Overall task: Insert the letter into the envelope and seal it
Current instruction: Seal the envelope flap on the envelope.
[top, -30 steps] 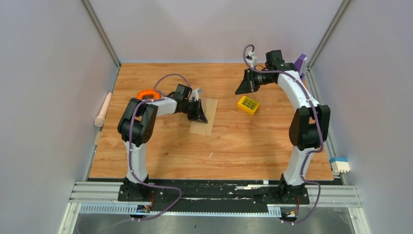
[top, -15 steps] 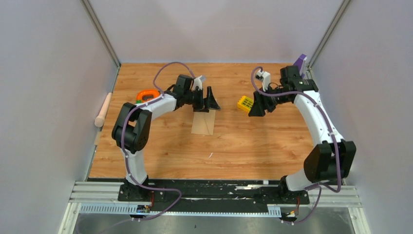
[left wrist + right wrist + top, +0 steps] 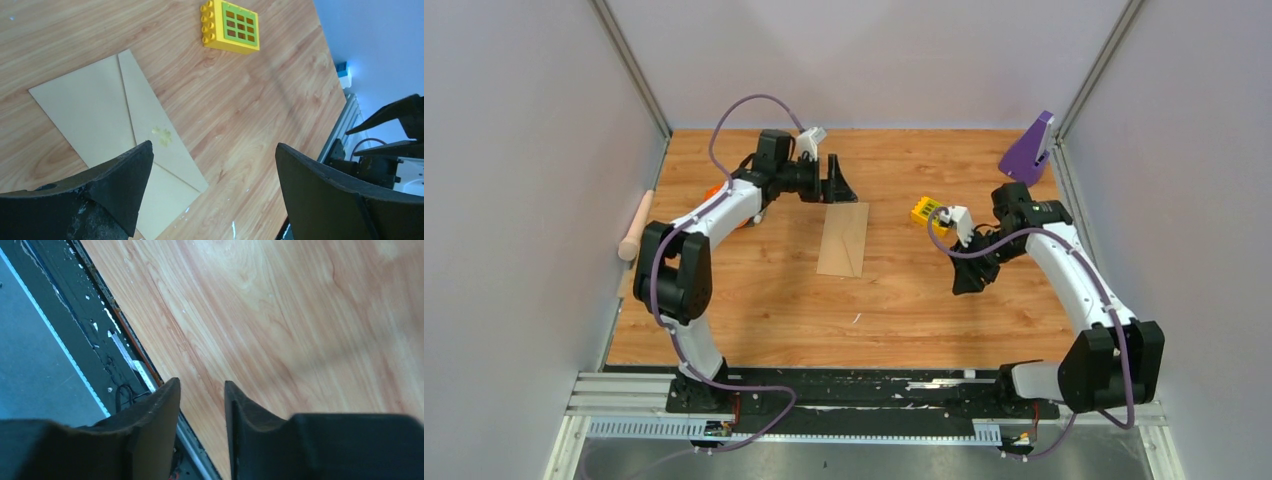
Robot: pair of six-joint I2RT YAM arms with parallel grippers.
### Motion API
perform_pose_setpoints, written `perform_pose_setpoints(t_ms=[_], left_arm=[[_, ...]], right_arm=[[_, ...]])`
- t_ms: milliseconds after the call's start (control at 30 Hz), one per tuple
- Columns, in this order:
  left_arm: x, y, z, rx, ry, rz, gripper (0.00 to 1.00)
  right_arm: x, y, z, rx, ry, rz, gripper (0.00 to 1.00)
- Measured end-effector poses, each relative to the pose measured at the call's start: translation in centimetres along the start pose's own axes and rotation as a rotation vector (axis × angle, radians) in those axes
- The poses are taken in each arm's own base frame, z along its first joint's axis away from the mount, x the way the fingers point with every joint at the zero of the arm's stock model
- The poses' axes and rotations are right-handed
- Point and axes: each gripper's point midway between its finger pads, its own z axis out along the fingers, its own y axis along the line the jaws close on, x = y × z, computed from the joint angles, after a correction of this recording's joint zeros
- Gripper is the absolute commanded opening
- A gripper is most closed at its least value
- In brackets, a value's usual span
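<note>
The envelope (image 3: 844, 238) lies flat on the wooden table, tan-brown, with its pointed flap folded down. In the left wrist view the envelope (image 3: 95, 105) shows a small yellowish spot on the flap. The letter is not in view. My left gripper (image 3: 836, 183) is open and empty, held just beyond the envelope's far end; in its wrist view (image 3: 212, 147) the envelope lies under the left finger. My right gripper (image 3: 969, 278) is empty to the right of the envelope, its jaws a narrow gap apart over bare wood near the table's front edge (image 3: 201, 382).
A yellow brick with a green top (image 3: 929, 213) sits right of the envelope, also in the left wrist view (image 3: 230, 27). An orange ring (image 3: 717, 190) lies behind the left arm. A purple block (image 3: 1029, 150) stands at the far right. A wooden roller (image 3: 636, 225) lies at the left edge.
My left gripper rose off the envelope and drew back toward the far side. My right arm swung from the far right down toward the near middle. The envelope stays flat.
</note>
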Motion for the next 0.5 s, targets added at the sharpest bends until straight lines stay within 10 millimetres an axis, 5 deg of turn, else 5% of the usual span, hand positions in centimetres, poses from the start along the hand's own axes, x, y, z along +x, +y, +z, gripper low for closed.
perform_pose_setpoints(t_ms=[100,167,267,333,500], left_arm=[[0.6,0.5,0.6,0.0,0.018,0.003,0.87],[1.8,0.7,1.8,0.015,0.052,-0.005,0.68],[3.9,1.7,4.0,0.033,0.116,-0.044,0.21],[5.4,2.5,5.3,0.038,0.16,-0.085,0.02],[7.9,4.0,6.8,0.027,0.228,-0.141,0.0]], right_arm=[[-1.0,0.4,0.2,-0.014,-0.04,-0.07,0.15],[-2.3,0.6,0.5,-0.038,-0.093,-0.103,0.05],[-5.2,0.1,0.9,-0.092,-0.169,-0.107,0.0],[-7.7,-0.9,1.2,-0.128,-0.22,-0.101,0.0],[-11.9,-3.2,2.7,-0.213,-0.301,-0.063,0.0]])
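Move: The closed envelope lies almost straight below the left hand: its middle is level fore and aft, about 1 cm to the right and some 16 cm down. From the right hand, it is roughly 20 cm ahead, 26 cm to the left and 12 cm below. The yellow brick stands some 5 cm farther out than the left hand and 22 cm to its right; a white scrap lies about 18 cm back and 5 cm right of the left hand. Down onto the envelope's flap side comes the left hand, sinking a good 10 cm with a slight shift to the right, tipping some 15 degrees steeper and shutting its wide-open fingers, which stop still above the paper. The right hand meanwhile heads forward and left towards the envelope, about 10 cm out and 8 cm across, closing its half-open fingers and swinging them to point more to the left. ##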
